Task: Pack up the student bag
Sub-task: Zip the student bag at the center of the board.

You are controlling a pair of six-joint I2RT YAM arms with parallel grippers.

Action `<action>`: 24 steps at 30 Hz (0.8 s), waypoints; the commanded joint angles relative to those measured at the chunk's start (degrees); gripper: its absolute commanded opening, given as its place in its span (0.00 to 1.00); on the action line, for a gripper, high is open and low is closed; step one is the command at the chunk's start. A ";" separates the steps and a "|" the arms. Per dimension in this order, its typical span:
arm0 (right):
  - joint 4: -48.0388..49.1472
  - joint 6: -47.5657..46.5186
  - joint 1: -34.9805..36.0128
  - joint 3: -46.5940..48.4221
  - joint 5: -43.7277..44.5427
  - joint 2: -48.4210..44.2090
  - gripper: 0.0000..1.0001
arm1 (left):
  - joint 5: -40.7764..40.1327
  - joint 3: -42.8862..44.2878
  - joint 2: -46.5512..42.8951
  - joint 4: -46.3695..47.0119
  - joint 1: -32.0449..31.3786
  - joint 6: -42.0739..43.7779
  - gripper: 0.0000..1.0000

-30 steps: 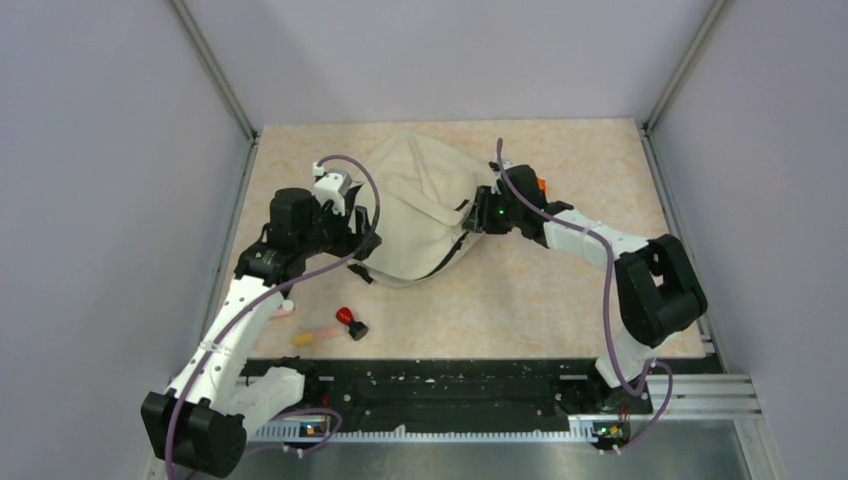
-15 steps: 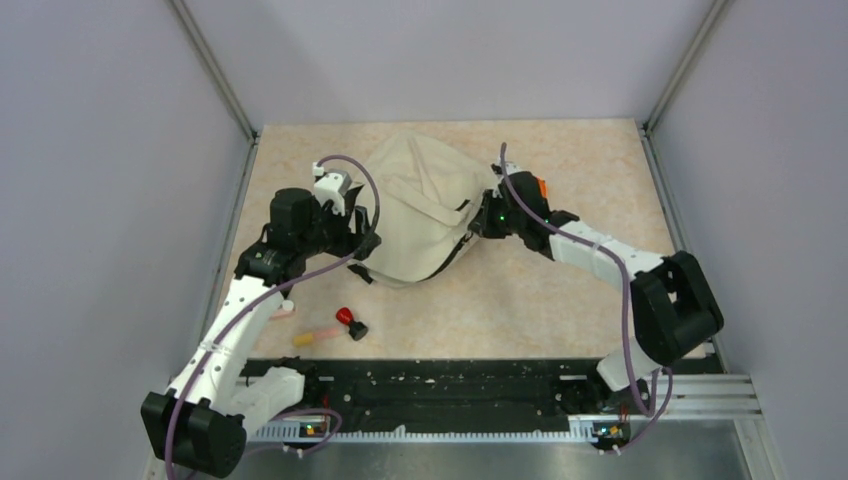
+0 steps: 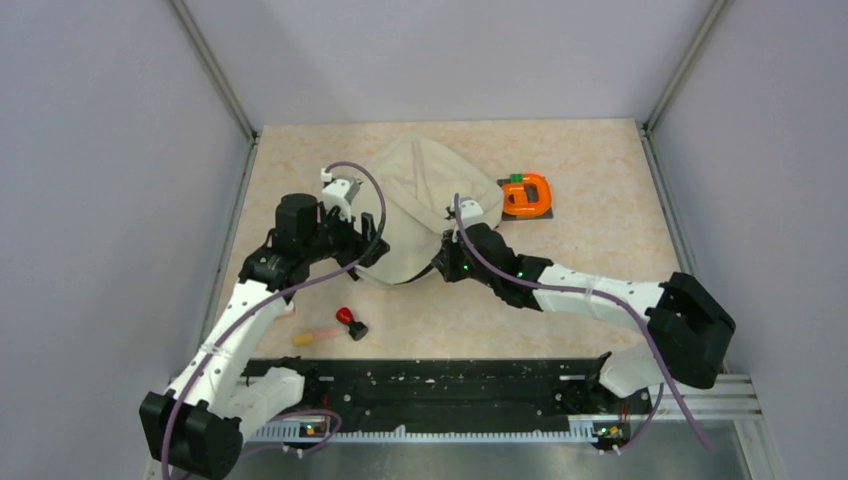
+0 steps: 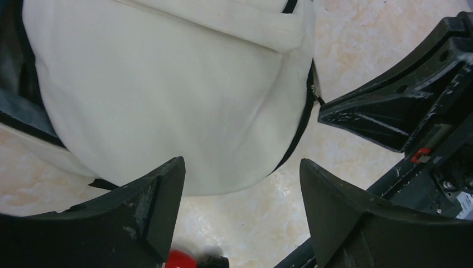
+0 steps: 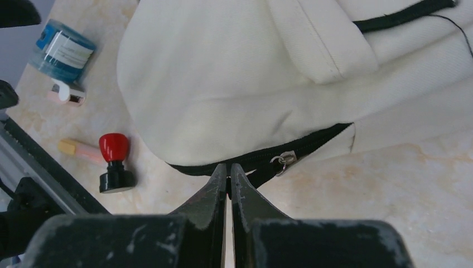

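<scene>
The student bag (image 3: 415, 200), a cream fabric backpack with black zipper lines, lies on the table between both arms. At its near edge my right gripper (image 3: 447, 262) is shut on the black pull tab (image 5: 260, 173) that hangs from the zipper's metal ring (image 5: 283, 160). In the right wrist view the right gripper (image 5: 228, 167) has both tips pressed together just under the black zipper. My left gripper (image 3: 366, 246) sits at the bag's near-left side. In the left wrist view the left gripper (image 4: 241, 164) is open, with the bag (image 4: 167, 100) ahead and bare table between its fingers.
A red-topped stamp (image 3: 349, 320) and a pink-yellow stick (image 3: 314, 335) lie near the left arm. A blue jar (image 5: 61, 50) and a small pink-white item (image 5: 67, 92) show in the right wrist view. An orange object (image 3: 527, 194) lies right of the bag.
My right arm swung from the bag's right side to its near edge and shut on the zipper pull, uncovering the orange object. The left arm barely moved.
</scene>
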 commanded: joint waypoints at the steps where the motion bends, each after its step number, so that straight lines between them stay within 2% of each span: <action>1: 5.79 0.37 3.90 4.05 0.63 2.66 0.00 | 0.77 -0.58 -1.92 3.30 -2.61 -1.45 0.79; 4: 7.24 1.42 4.14 4.29 -0.24 2.92 0.00 | -0.50 -1.37 -3.40 4.29 -4.93 -3.85 0.78; 9: 3.28 0.82 4.12 5.88 4.76 2.04 0.00 | -2.56 -6.30 -7.82 10.60 -8.41 -8.72 0.76; 12: 1.44 -2.04 4.01 7.54 5.76 1.07 0.02 | -4.76 -11.12 -10.97 17.60 -9.98 -11.68 0.76; 16: -3.17 -5.18 3.50 11.27 7.09 0.23 0.25 | -5.65 -18.19 -13.65 27.67 -11.89 -16.12 0.76; 20: -7.63 -6.20 0.96 12.60 7.87 -2.37 0.52 | -6.93 -20.15 -13.15 29.62 -14.23 -13.86 0.76; 24: -9.24 -6.43 -2.87 11.10 8.51 -5.85 0.64 | -10.19 -18.18 -9.60 27.36 -17.14 -9.56 0.75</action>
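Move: The zip slider, its pull already pinched in the right fingers, lies about 2 cm ahead and 2 cm to the right of the right hand, barely below it. The bag's near edge, where the zip curves away, is some 10 cm left and 4 cm back from that hand. From the left hand the slider is roughly 13 cm right, level fore and aft, and 8 cm below. The red stamp is about 16 cm back and 8 cm left of the left hand. Draw the held pull about 2.5 cm left along the zip with the right gripper, then open the fingers to let go and lift away about 6 cm, easing forward and back to the right. Bring the open left gripper right and back over the bag's near side towards the slider, then lower it slightly, rolling its left side down about 10 degrees. ##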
